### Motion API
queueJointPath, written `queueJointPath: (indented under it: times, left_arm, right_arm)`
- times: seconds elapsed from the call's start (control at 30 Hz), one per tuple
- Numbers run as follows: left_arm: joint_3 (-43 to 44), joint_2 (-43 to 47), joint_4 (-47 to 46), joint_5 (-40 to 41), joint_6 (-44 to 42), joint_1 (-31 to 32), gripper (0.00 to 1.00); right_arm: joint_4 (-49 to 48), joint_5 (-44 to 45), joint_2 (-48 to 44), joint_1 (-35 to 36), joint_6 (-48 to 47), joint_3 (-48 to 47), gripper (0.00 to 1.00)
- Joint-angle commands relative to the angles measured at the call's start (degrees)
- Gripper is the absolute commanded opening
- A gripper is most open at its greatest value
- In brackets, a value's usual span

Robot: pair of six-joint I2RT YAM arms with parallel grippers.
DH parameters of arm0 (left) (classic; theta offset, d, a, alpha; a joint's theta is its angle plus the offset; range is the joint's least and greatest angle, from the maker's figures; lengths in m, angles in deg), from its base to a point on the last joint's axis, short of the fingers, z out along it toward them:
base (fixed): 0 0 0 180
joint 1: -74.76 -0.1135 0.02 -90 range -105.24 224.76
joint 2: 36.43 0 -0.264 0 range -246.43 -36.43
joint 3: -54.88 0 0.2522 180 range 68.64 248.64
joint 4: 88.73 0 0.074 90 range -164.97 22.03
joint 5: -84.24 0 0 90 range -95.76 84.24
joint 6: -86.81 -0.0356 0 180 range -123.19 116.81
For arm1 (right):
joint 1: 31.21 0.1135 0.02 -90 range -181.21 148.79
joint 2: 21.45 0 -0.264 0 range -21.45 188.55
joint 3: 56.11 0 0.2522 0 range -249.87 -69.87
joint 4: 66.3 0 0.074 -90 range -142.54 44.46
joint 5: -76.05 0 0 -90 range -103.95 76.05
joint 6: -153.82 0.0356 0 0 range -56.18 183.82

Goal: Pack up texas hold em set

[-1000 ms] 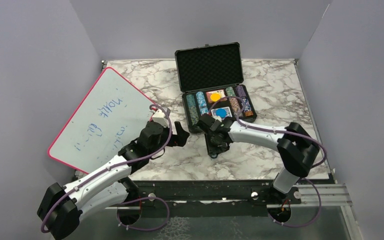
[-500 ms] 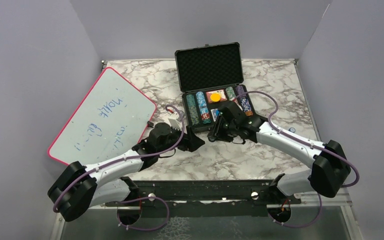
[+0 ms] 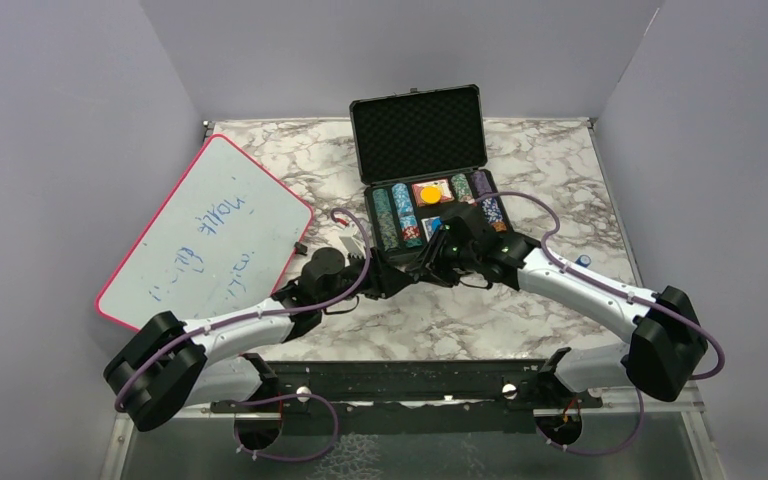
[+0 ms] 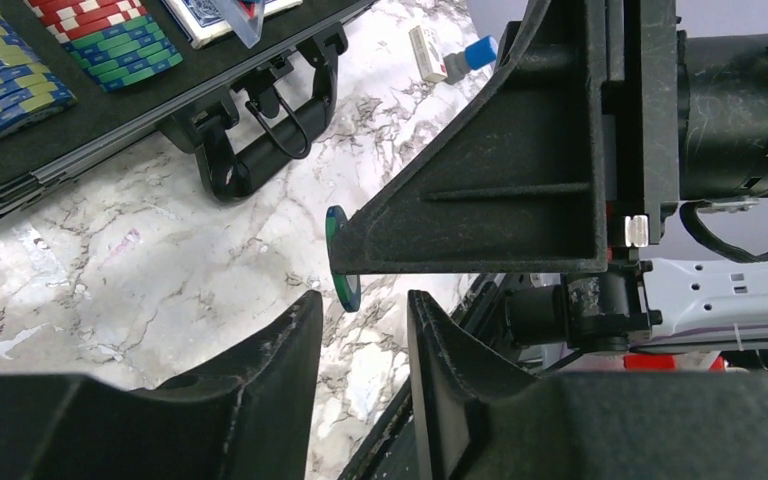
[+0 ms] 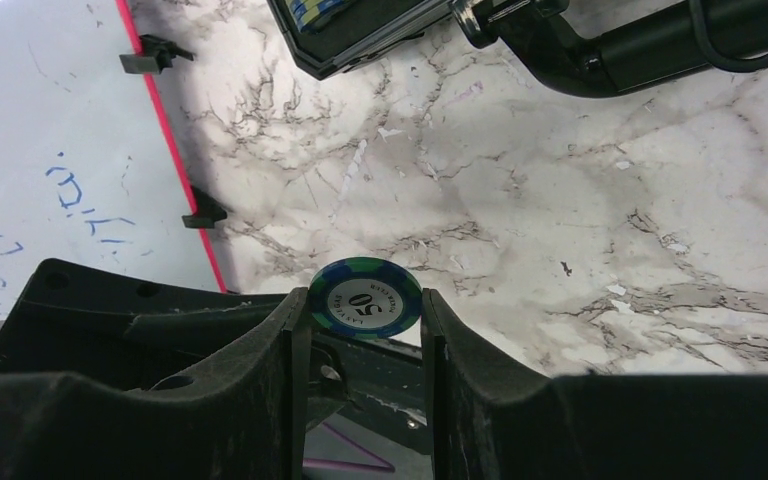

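The black briefcase (image 3: pixel 377 205) lies open at the back of the table, foam lid up. Rows of poker chips (image 3: pixel 392 215) and a red deck with an orange button (image 3: pixel 430 192) sit in it. In front of its handle (image 4: pixel 260 160) my two grippers meet. My right gripper (image 5: pixel 365 312) is shut on a blue-green "50" poker chip (image 5: pixel 365 298), held by its rim. In the left wrist view that chip (image 4: pixel 341 262) shows edge-on just past the tips of my left gripper (image 4: pixel 360 308), whose jaws stand apart and touch nothing. From above, the left gripper (image 3: pixel 390 280) faces the right gripper (image 3: pixel 423 262).
A red-edged whiteboard (image 3: pixel 205 235) with blue writing lies tilted at the left, its edge close to the left arm. A small white object with a blue cap (image 4: pixel 452 58) lies on the marble to the right of the briefcase.
My left gripper has slid right to meet the right one, and its jaws have narrowed. The right gripper has risen from the table in front of the handle and turned left with the chip.
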State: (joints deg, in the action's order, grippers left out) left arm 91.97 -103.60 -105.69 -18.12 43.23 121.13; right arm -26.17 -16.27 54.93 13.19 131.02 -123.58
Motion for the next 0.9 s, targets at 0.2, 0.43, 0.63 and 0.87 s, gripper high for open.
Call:
queueJointPath:
  times: [0.2,0.43,0.63,0.87]
  left_arm:
    - [2.3,-2.9,-3.2,5.7,2.1,0.5,0.2]
    - [4.4,-4.3,-3.2,5.6,-5.8,0.3,0.0]
    - [8.1,-4.2,3.4,-2.3,-27.5,-1.2,0.0]
    - [23.5,-13.4,23.1,-7.6,-52.3,-1.5,0.0]
  right_arm:
    - [-2.4,-3.3,-1.1,-0.3,2.1,-0.2,0.36]
    - [-1.7,-3.0,-1.4,-2.4,-0.2,-0.5,0.46]
    - [3.4,-0.4,-3.6,-9.4,-6.3,-3.3,0.69]
    - [6.0,3.9,-10.7,-16.9,-6.3,-0.1,0.7]
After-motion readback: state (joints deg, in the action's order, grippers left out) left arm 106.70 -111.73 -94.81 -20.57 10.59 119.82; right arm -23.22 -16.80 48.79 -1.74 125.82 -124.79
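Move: The green-and-blue poker chip is held by its rim in the right fingers, its middle about 1 cm ahead of and below the right hand point. From the open left fingers it lies some 3 cm ahead, 2 cm right and 1 cm lower. From the left hand, the case handle is 3 cm ahead, 10 cm right, 12 cm down; the blue disc 12 cm ahead, 8 cm right, 10 cm down; the case's near left corner 5 cm ahead, 5 cm left, 11 cm down. The chip is handed across in mid-air: the left hand eases about 2 cm forward and its fingers close to pinch the chip's free edge while the right holds nearly still. The right fingers then open and pull off rightward some 8 cm, also forward and rising; the left goes on forward a few centimetres, rolling about 30 degrees clockwise seen from behind the hand. ##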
